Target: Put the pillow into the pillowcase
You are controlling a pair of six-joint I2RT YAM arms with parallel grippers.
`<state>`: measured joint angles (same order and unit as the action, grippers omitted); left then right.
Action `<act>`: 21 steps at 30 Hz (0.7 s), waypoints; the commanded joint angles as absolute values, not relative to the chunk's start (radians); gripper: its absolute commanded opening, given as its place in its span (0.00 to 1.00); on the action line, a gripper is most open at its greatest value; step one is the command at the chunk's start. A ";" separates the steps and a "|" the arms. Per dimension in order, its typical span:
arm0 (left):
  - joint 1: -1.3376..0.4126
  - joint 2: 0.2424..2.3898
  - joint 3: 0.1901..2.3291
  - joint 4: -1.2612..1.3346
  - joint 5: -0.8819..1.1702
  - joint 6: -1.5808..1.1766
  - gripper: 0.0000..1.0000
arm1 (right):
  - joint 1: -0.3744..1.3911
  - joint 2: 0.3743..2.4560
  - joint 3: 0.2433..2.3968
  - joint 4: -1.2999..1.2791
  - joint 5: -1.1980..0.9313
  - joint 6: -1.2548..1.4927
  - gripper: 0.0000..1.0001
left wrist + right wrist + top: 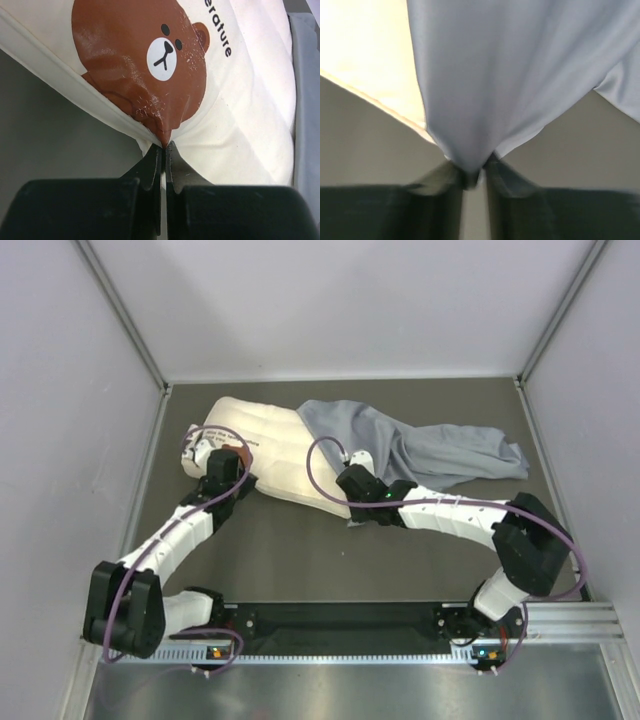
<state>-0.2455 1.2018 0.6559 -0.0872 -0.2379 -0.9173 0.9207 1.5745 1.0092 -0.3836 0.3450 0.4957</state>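
Note:
The cream quilted pillow [270, 455] lies slantwise at the back middle of the table, its right end under the grey-blue pillowcase [430, 452]. My left gripper [228, 462] is shut on the pillow's near edge, pinching the brown bear print [145, 65] at its fold [164, 142]. My right gripper [362, 478] is shut on a bunched edge of the pillowcase [485, 100], with the pillow [365, 55] just left of it in the right wrist view. The pillowcase stretches away to the right, wrinkled and flat.
Dark grey table top [330, 560] is boxed by pale walls at left, back and right. Both arm bases sit on the black rail [340, 620] at the near edge. The right arm's elbow [530, 540] juts out near the right wall.

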 commanded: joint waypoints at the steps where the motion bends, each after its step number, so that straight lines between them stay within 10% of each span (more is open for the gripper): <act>1: -0.253 1.134 0.670 -0.074 -0.287 -0.917 0.00 | 0.928 1.575 1.052 -0.371 0.433 0.502 0.09; 21: -0.847 1.106 0.686 -0.025 -0.586 -1.103 0.00 | 1.028 1.617 1.284 -0.361 0.178 0.520 0.00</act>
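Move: The left hand still pinches the pillow's near edge just under the bear; from it the middle of the pillowcase mouth lies about 18 cm to the right, 4 cm farther out and some 4 cm lower, and the middle of the visible pillow 8 cm ahead and 5 cm right. The right hand is shutting on the near edge of the mouth, with the pillow's near right corner some 2 cm ahead and 2 cm left of it; the pillowcase body lies 19 cm ahead and 9 cm right. To the right and back the left hand pushes its pinched pillow edge towards the pillowcase mouth, about 10 cm across, rising slightly and swinging some 10 degrees clockwise. The right fingers finish closing on the near edge of the mouth, pause, then pull the cloth left and up, about 6 cm across, along the pillow's near edge to meet the left hand. ##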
